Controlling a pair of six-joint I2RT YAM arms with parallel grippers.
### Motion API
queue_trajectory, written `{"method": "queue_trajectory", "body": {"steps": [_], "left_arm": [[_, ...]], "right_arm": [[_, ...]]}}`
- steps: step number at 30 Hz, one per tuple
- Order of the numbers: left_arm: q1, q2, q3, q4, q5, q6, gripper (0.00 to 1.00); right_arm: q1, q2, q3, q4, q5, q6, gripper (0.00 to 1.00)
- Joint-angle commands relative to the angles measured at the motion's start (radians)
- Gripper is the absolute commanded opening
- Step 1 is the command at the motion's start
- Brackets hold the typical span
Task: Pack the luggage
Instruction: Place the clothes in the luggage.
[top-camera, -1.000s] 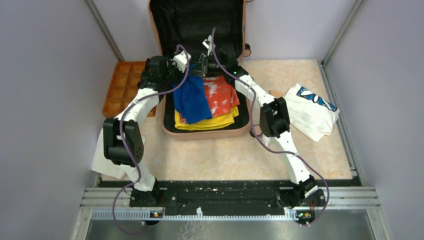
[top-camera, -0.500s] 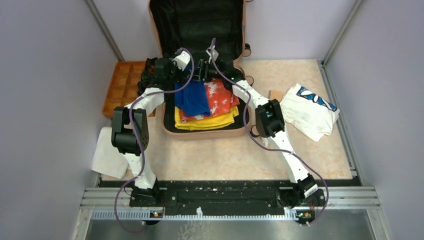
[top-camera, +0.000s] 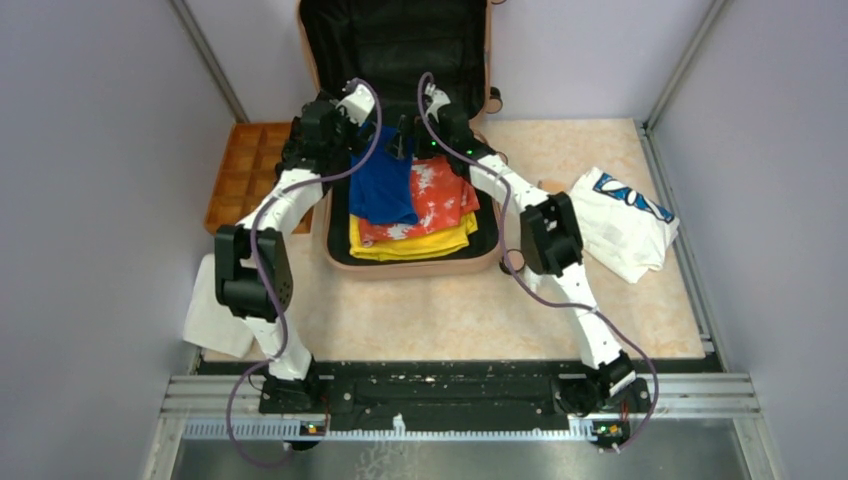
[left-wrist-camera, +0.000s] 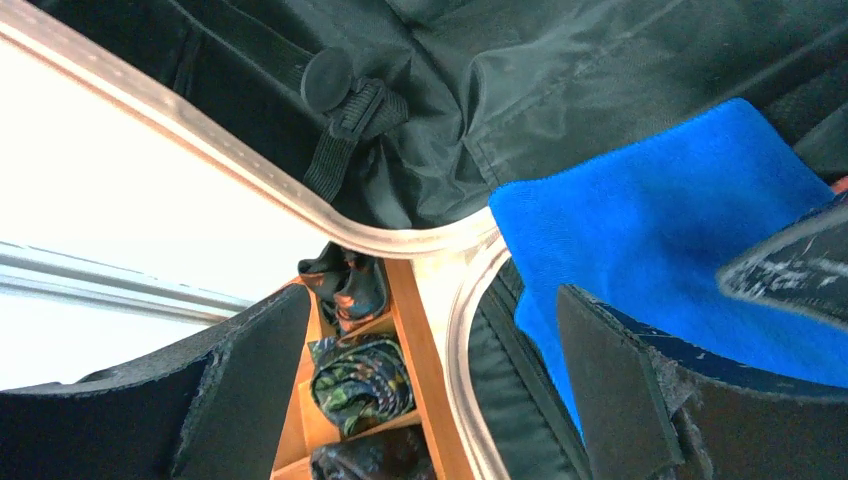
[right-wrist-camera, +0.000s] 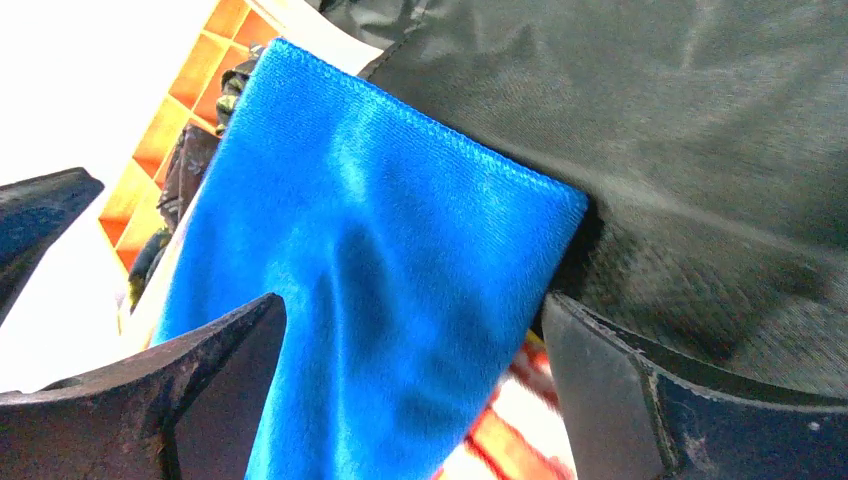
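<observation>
The luggage (top-camera: 400, 268) lies open, its black-lined lid upright at the back. In its base a blue cloth (top-camera: 383, 187) lies on top of a red-and-white garment (top-camera: 445, 195) and a yellow one (top-camera: 410, 247). My left gripper (top-camera: 365, 132) is open at the cloth's far left corner, over the luggage rim (left-wrist-camera: 400, 245), with nothing between its fingers. My right gripper (top-camera: 405, 140) is open just above the cloth's far edge. In the right wrist view the blue cloth (right-wrist-camera: 380, 250) lies under the open right gripper (right-wrist-camera: 415, 330), loose. The left gripper (left-wrist-camera: 430, 330) shows the cloth (left-wrist-camera: 650, 220) off to its right.
An orange compartmented tray (top-camera: 245, 170) holding rolled dark fabrics (left-wrist-camera: 360, 380) stands left of the luggage. A folded white shirt with blue print (top-camera: 620, 220) lies on the table at the right. A white cloth (top-camera: 215, 310) lies by the left arm. Grey walls close in both sides.
Both grippers have opened and let go of the blue cloth, which now lies flatter on the stack. The left wrist has shifted back toward the lid.
</observation>
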Motion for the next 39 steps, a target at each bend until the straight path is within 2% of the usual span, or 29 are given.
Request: {"method": "queue_trajectory", "body": {"steps": [1, 5, 8, 14, 19, 23, 27, 30, 34, 36, 39], "left_arm": [[0.023, -0.145, -0.012, -0.138, 0.065, -0.009, 0.99], [0.035, -0.182, -0.078, -0.128, -0.015, -0.005, 0.99], [0.055, -0.202, -0.071, -0.179, 0.068, -0.09, 0.99], [0.042, -0.253, -0.093, -0.417, 0.357, -0.253, 0.99], [0.043, -0.291, -0.158, -0.466, 0.395, -0.237, 0.99], [0.07, -0.346, -0.162, -0.535, 0.443, 0.024, 0.99], [0.086, -0.386, -0.171, -0.635, 0.47, 0.334, 0.99], [0.086, -0.448, -0.267, -0.685, 0.486, 0.573, 0.99], [0.085, -0.564, -0.468, -0.537, 0.525, 0.829, 0.99], [0.083, -0.613, -0.565, -0.406, 0.579, 0.889, 0.98], [0.065, -0.637, -0.622, -0.35, 0.637, 0.998, 0.98]], "right_arm": [[0.0, -0.204, -0.11, 0.013, 0.037, -0.08, 0.99], [0.0, -0.194, -0.076, -0.069, 0.009, -0.082, 0.99], [0.001, -0.216, -0.101, -0.07, 0.044, -0.073, 0.99], [0.009, -0.4, -0.326, 0.02, 0.041, -0.056, 0.95], [0.088, -0.622, -0.661, 0.074, 0.062, -0.094, 0.95], [0.141, -0.793, -0.92, 0.124, 0.121, -0.153, 0.99], [0.141, -0.832, -0.97, 0.046, 0.11, -0.181, 0.99], [0.137, -0.864, -1.006, 0.046, 0.089, -0.158, 0.99], [0.104, -0.882, -1.037, 0.097, 0.024, -0.02, 0.96], [0.079, -0.873, -1.034, 0.116, -0.019, 0.071, 0.92], [0.062, -0.851, -1.017, 0.13, -0.082, 0.196, 0.88]]}}
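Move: The blue clothes lie with their middle about 12 cm back from the left hand, 7 cm to its right and some 13 cm below; the wooden box stands 12 cm back and 20 cm to its left. From the right hand the blue clothes' middle is about 10 cm back, 5 cm left and 6 cm below, with the red clothes some 16 cm back and 3 cm right, the yellow ones about 25 cm back and 2 cm right. The blue clothes, already let go, are left lying as both open hands rise 3 to 4 cm from their far end and draw back about 20 cm towards their near edge. The left hand sinks again to finish some 8 cm lower, wrist rolling and turning clockwise some 40 degrees by the suitcase's left rim; the right hand, staying raised, also shifts 7 cm right, over the red clothes. ##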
